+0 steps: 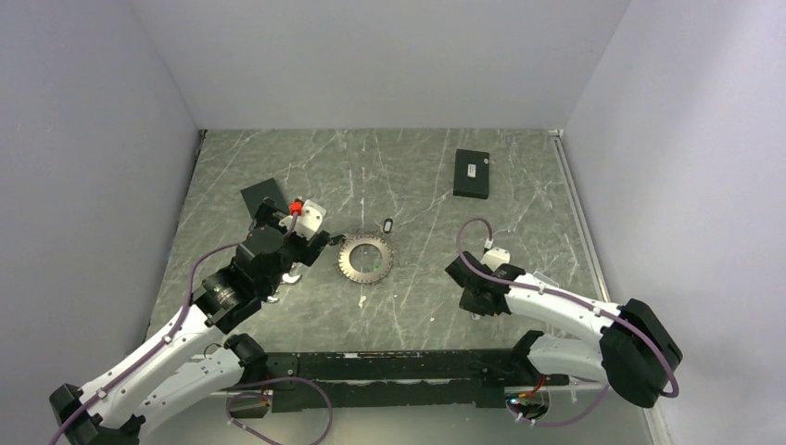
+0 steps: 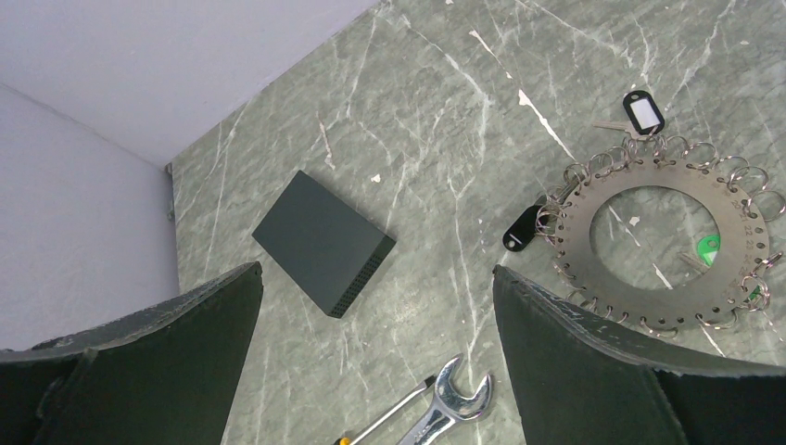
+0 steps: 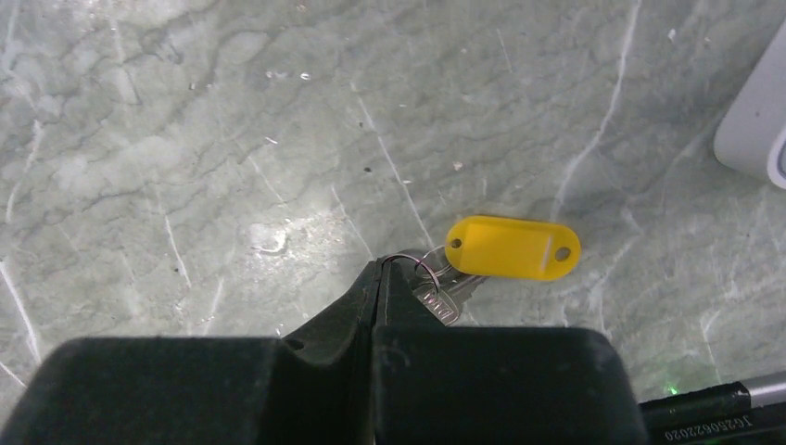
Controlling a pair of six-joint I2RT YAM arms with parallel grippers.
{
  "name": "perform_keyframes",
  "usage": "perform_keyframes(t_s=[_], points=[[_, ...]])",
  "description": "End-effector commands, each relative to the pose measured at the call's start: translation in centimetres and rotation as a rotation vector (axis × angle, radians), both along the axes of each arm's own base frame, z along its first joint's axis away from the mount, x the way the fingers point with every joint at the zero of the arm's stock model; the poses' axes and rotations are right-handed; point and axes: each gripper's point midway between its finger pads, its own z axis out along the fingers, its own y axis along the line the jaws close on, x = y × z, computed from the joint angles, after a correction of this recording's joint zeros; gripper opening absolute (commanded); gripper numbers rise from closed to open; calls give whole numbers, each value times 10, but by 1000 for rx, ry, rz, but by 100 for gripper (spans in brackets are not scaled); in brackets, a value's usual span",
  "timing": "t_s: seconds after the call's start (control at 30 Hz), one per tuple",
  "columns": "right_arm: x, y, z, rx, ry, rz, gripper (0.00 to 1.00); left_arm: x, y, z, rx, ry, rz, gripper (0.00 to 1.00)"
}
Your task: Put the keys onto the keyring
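Observation:
The keyring (image 1: 365,259) is a flat grey metal disc with small rings all round its rim, lying mid-table; in the left wrist view the keyring (image 2: 663,246) is at the right. My left gripper (image 1: 301,260) hovers just left of it, open wide (image 2: 375,270) and empty. One of the keys (image 3: 443,295), silver with a yellow tag (image 3: 513,247), lies on the table at the right. My right gripper (image 3: 377,269) is shut, its tips pinching that key's thin wire loop (image 3: 408,259). In the top view my right gripper (image 1: 471,295) hides the key.
A silver wrench (image 2: 450,408) and a screwdriver shaft (image 2: 385,422) lie under the left gripper. A black box (image 2: 320,241) sits beyond it and another black box (image 1: 473,173) at the back right. A black oval tag (image 2: 521,229) and a white-labelled tag (image 2: 642,111) lie by the disc.

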Motion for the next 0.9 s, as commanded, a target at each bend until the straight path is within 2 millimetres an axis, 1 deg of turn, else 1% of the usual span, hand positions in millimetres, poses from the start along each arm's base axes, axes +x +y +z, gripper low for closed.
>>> perform_keyframes(t_s=[0.0, 0.03, 0.13, 0.3, 0.37, 0.5, 0.57, 0.7, 0.87], points=[[9, 14, -2, 17, -9, 84, 0, 2, 2, 18, -33, -39, 15, 99], [12, 17, -2, 18, -9, 114, 0, 2, 2, 19, -34, -41, 16, 99], [18, 38, 2, 54, -9, 228, 0, 2, 2, 19, -35, -42, 17, 99], [21, 84, 18, 134, -68, 460, 0, 2, 2, 18, -30, -40, 17, 99], [18, 90, 19, 136, -72, 493, 0, 2, 2, 17, -28, -39, 19, 99], [18, 90, 16, 126, -64, 503, 0, 3, 2, 17, -26, -39, 19, 99], [17, 98, 19, 158, -74, 538, 0, 3, 2, 17, -25, -38, 17, 99], [18, 121, 38, 258, -136, 656, 0, 2, -3, 14, -24, -27, -10, 99], [17, 145, 73, 370, -248, 807, 0, -5, -18, 14, -48, -7, -110, 98]])
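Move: My right fingers are already shut on the small ring of the keys at table level, with the yellow tag about 4 cm to their right. The keyring plate lies some 24 cm to my right hand's left and 12 cm ahead. The black tag beyond the plate is about 19 cm left and 19 cm ahead; the white box is 14 cm right and 4 cm ahead. From my left hand the plate is about 12 cm right, 2 cm ahead and 24 cm below. Keeping my right fingers shut, I edge forward a little, then sweep left across the table towards the keyring plate, about 11 cm in all, drawing the keys along. I swing the wrist some 35 degrees counter-clockwise as I go, and lift a couple of centimetres only at the end of the sweep. ##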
